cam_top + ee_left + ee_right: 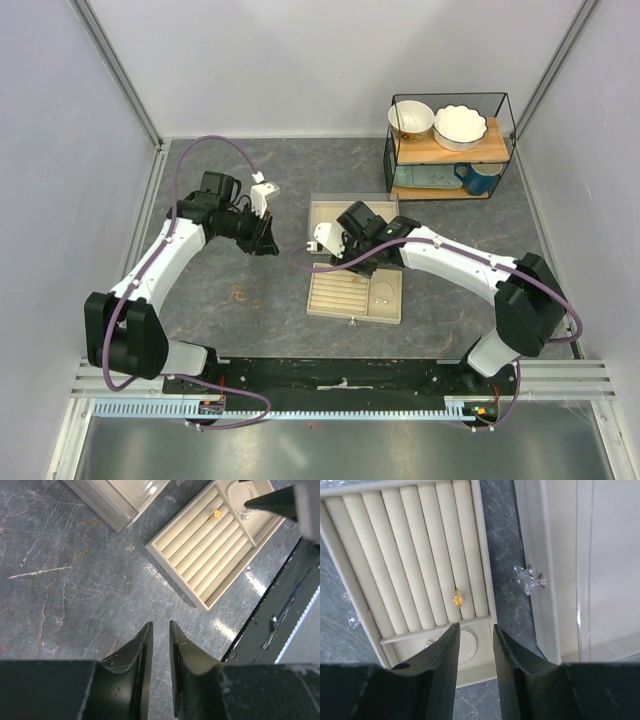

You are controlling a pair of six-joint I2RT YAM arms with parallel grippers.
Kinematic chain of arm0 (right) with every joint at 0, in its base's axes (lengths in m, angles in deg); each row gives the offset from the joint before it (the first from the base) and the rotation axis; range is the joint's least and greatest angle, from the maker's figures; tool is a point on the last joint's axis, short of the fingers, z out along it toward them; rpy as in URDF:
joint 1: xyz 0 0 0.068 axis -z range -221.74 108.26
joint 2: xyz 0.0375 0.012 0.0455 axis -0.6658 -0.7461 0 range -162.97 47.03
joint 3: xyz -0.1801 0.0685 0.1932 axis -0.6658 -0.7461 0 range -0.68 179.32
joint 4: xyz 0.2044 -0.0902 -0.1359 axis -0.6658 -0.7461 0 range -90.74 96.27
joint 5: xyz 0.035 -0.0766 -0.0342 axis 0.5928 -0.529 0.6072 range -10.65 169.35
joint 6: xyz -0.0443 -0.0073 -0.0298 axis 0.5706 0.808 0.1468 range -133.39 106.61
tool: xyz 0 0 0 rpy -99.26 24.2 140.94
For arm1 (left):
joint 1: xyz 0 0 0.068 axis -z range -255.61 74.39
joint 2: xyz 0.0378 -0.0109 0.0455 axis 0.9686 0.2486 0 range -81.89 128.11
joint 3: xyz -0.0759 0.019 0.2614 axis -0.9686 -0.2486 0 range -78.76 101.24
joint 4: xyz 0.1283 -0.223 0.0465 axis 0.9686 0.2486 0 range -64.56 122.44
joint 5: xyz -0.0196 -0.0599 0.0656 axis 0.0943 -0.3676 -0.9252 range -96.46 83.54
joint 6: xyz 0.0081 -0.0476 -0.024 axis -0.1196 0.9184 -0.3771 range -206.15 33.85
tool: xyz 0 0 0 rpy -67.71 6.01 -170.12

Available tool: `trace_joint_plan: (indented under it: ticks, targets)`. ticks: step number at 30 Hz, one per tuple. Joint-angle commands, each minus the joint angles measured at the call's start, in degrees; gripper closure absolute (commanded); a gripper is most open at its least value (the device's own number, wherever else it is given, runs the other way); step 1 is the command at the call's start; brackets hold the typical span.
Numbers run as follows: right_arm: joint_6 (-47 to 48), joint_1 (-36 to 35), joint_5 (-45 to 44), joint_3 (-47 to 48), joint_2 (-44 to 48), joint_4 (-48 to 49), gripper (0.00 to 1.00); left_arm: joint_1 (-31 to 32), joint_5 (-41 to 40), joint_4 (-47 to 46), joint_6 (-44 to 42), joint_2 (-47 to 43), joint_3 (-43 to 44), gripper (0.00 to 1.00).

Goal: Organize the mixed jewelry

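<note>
A beige slotted tray (335, 297) lies mid-table. A gold flower ring (457, 599) sits in one of its slots, also seen as the ring (217, 513) in the left wrist view. A thin silvery hoop (469, 647) lies flat in the tray's end compartment, visible from above as the hoop (383, 293). My right gripper (476, 627) hovers open over that end of the tray, with nothing between its fingers. A tiny gold-brown ring (240, 293) lies on the bare table to the left of the tray. My left gripper (161, 625) hangs over bare table with a narrow empty gap.
An open beige box (330, 215) with a crystal knob (530, 578) stands just behind the tray. A wire rack (450, 150) at the back right holds two bowls and a blue mug (480, 178). Walls enclose the table on three sides.
</note>
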Motion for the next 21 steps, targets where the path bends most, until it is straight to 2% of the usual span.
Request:
trace_joint_plan:
  ticks: [1, 5, 13, 17, 21]
  targets:
    - [0.1, -0.52, 2.35, 2.39, 3.1, -2.43, 0.6, -0.27, -2.3, 0.41, -7.06, -3.28, -2.18, 0.73]
    - [0.71, -0.79, 3.59, 3.18, 5.12, -2.25, 0.59, -0.45, -6.51, 1.91, -12.34, -3.81, -5.95, 0.7]
    - [1.94, -0.96, 4.99, 4.15, 7.15, -1.37, 0.59, -3.44, -13.9, 3.32, -21.57, -9.08, -14.48, 0.54]
    - [1.94, -1.14, 5.87, 3.01, 7.5, 0.38, 0.59, -3.26, -12.24, 3.06, -24.04, -12.77, -18.78, 0.5]
    - [1.94, -1.31, 6.31, 2.3, 6.98, 1.09, 0.59, -3.26, -9.96, 2.97, -26.94, -14.44, -21.25, 0.52]
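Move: The lone gold ring on the table lies about 6 cm back from the left hand, 4 cm to its left and some 14 cm below. A pair of rings lies 4 cm back, 7 cm left of that hand; the ring tray's middle is roughly 16 cm right and 3 cm back. From the right hand the lone ring is about 20 cm left, 6 cm back and 8 cm below, while the placed ring sits some 7 cm straight below. Towards the lone ring and the pair near it, the left hand swoops down about 8 cm while going some 7 cm left and 7 cm back, its fingers turning steeper downward and opening from a quarter to half; it touches nothing yet. Off the placed ring and tray, the right hand keeps rising, nearly 5 cm, fingers steadily part-open and empty. ##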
